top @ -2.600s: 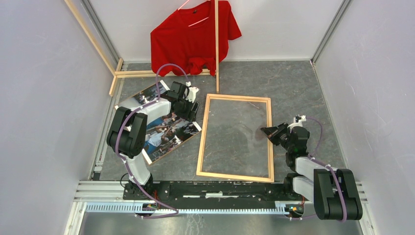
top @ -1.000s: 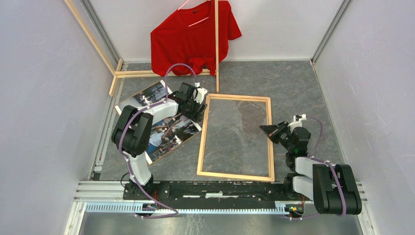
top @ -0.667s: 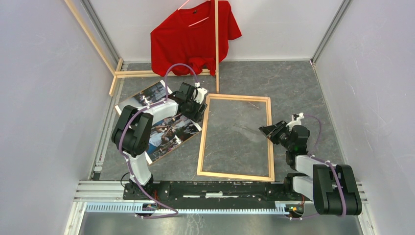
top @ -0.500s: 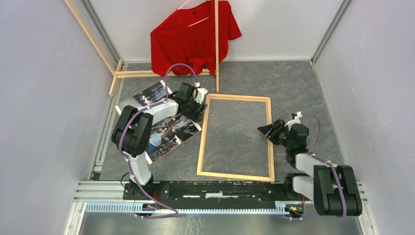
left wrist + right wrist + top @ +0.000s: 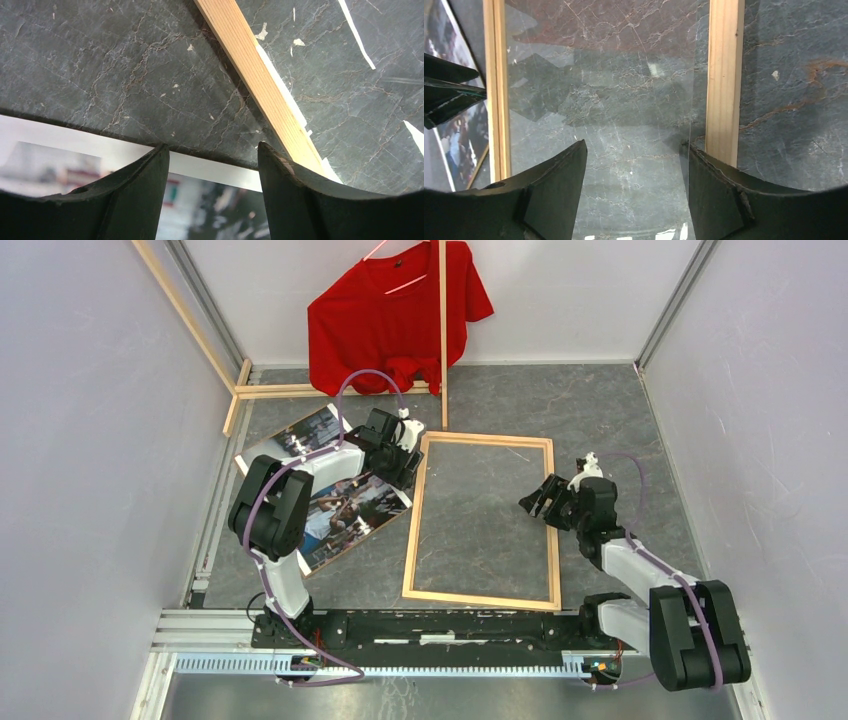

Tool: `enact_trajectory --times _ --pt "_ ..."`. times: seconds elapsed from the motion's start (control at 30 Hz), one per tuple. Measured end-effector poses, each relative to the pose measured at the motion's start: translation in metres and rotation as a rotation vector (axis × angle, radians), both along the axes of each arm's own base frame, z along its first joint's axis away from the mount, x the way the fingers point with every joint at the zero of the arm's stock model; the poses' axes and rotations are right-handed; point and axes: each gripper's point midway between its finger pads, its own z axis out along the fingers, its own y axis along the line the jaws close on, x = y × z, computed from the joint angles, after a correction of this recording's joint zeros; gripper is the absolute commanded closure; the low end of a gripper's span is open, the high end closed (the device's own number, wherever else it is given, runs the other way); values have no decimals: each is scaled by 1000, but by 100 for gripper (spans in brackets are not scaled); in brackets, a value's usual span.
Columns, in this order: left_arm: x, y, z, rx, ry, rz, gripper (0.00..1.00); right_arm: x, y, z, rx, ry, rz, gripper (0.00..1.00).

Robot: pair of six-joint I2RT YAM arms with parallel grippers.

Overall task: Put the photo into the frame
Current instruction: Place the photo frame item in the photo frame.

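Note:
The frame (image 5: 412,530), thin light wood round a clear pane, lies flat at the table's middle. To its left the photo (image 5: 345,508) lies tilted and face up, with its white border (image 5: 210,167) just short of the frame's left strip (image 5: 255,75). My left gripper (image 5: 405,465) is open, and its fingertips (image 5: 150,165) stand over that edge of the photo. My right gripper (image 5: 535,502) is open above the pane with nothing between its fingers, just inside the frame's right strip (image 5: 724,75). In the right wrist view the photo (image 5: 454,125) shows beyond the far strip.
A red shirt (image 5: 395,315) hangs on the back wall. Loose wood slats (image 5: 290,390) lie at the back left, and one slat (image 5: 443,330) stands upright just behind the frame. Grey walls close both sides. A metal rail (image 5: 430,625) runs along the near edge.
My right gripper has opened and turned, staying near the frame's right strip. The left arm has moved a little to the right; the photo and frame have not moved.

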Motion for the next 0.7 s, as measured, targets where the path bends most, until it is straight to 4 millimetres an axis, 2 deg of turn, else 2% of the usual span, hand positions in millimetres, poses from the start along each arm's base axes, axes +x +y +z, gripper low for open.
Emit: enact_trajectory --times 0.1,0.4,0.47,0.7 --pt "0 0 0 0 0 0 28 1 1 0 -54 10 16 14" --pt "-1 -3 -4 -1 8 -8 28 5 1 6 -223 15 55 9" --pt "-1 -4 -5 1 8 -12 28 6 -2 8 -250 15 51 2" --pt "-1 -4 -4 0 8 -12 28 12 -15 21 -336 13 33 2"
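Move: The clear sheet in the frame has its middle about 9 cm left of the right hand, 3 cm back and 4 cm below. The frame's right rail is centred some 3 cm right and 3 cm back, its left rail about 20 cm left. From the left hand, the sheet's middle lies roughly 12 cm right, 7 cm back and 2 cm below. Right hand rises about 2 cm, easing right from the sheet, rolling left-side-down 20 degrees, fingers opening wider. ##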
